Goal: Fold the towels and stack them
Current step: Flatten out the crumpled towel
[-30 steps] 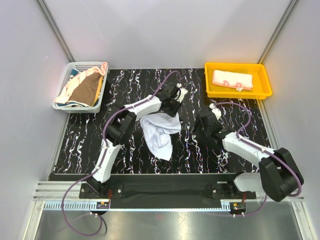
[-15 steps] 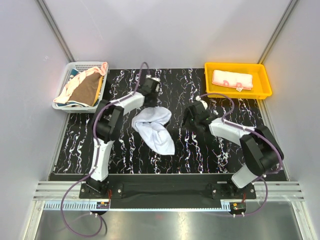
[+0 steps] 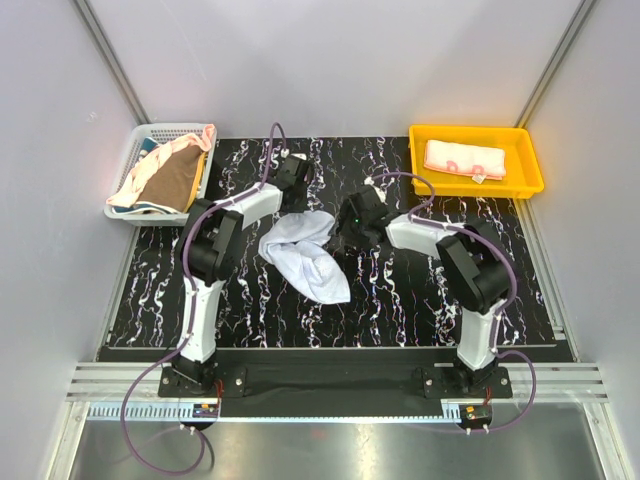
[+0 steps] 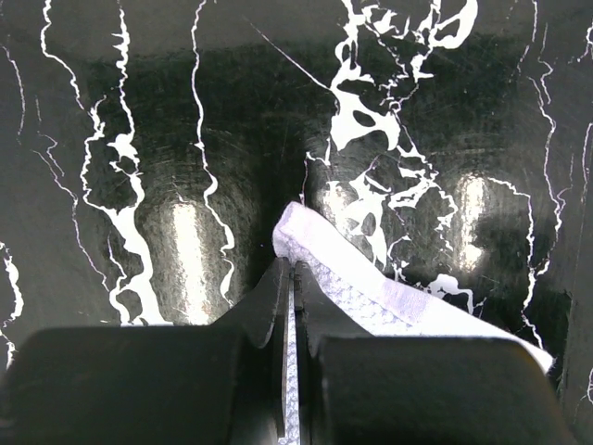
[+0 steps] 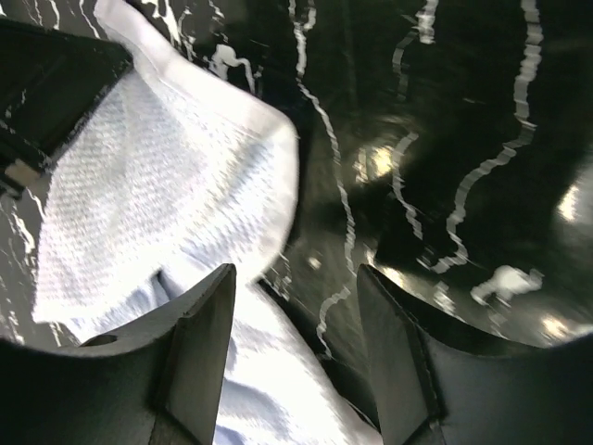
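A white, pale-blue towel (image 3: 303,257) lies crumpled on the black marbled table (image 3: 430,290). My left gripper (image 3: 293,196) is shut on its far left corner. In the left wrist view the cloth (image 4: 371,295) is pinched between the closed fingers of the gripper (image 4: 292,273). My right gripper (image 3: 347,228) hovers open at the towel's far right corner. In its wrist view the towel (image 5: 167,185) lies under the left finger (image 5: 199,343), and the gap of the gripper (image 5: 295,273) spans the cloth's edge and bare table. A folded pink towel (image 3: 463,158) rests in the yellow tray (image 3: 421,181).
A white mesh basket (image 3: 127,166) at the far left holds more towels, a brown one (image 3: 172,181) on top. Grey walls close in the table at the back and on both sides.
My left gripper has shut on the towel's corner and pulled it left and back. The right arm has swung left, from the table's right half to the towel's right corner.
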`<state>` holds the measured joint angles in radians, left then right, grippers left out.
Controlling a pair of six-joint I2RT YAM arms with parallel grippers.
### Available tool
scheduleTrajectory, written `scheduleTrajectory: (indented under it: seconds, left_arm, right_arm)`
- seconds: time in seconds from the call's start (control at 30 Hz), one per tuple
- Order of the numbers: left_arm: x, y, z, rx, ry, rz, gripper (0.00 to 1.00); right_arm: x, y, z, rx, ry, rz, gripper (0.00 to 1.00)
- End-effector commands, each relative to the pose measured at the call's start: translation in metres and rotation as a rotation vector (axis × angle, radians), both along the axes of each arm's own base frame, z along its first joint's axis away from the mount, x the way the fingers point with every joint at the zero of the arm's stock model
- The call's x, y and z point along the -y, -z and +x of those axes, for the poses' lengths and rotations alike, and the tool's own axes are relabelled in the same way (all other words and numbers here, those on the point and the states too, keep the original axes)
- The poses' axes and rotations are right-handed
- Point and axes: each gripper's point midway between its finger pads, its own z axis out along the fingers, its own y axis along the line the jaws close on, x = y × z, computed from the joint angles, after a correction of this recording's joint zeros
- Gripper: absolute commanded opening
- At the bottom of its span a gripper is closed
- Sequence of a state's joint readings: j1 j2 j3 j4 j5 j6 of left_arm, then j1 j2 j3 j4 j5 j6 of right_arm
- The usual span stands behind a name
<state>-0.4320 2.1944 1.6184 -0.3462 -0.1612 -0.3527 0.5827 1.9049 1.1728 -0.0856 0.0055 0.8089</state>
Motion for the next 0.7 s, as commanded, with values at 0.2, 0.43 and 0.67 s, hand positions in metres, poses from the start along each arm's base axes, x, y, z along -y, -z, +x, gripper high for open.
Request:
scheduleTrajectory:
  seconds: [0.2,0.43,0.67]
  left_arm:
    - [-0.012,-0.027,0.009,0.05,-0.04,-0.035,0.0]
    - [-0.014,-0.031,0.01,0.056,-0.04,-0.043,0.0]
    - [-0.013,-0.036,0.012,0.064,-0.039,-0.054,0.0]
  right_arm:
    - [-0.043,0.006,0.011,-0.028,0.03,0.094,0.59]
    - [-0.052,0.01,0.01,-0.05,0.045,0.113,0.54]
    - [-0.056,0.025,0.011,-0.094,0.069,0.104,0.41]
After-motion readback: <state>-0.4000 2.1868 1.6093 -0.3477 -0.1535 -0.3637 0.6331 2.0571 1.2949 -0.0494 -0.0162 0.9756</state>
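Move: The towel's loose right-hand edge lies roughly 4 cm to the right hand's left, 1 cm ahead and 3 cm below. The towel's far right corner is 5 cm ahead and 3 cm left of that hand; the corner held by the left fingers is about 8 cm ahead and 10 cm left. The bunched near end trails some 13 cm back and 2 cm left. From the left hand the loose edge is about 6 cm right and 8 cm back. Leftward and slightly down, the right hand slides in about 5 cm to the towel's loose edge, sinking 1.5 cm early on, slowing as it arrives, and rolling a little. Its open fingers come astride the edge and close partway, not yet shut. The left hand keeps its pinch on the far corner and eases about 1.5 cm left. ##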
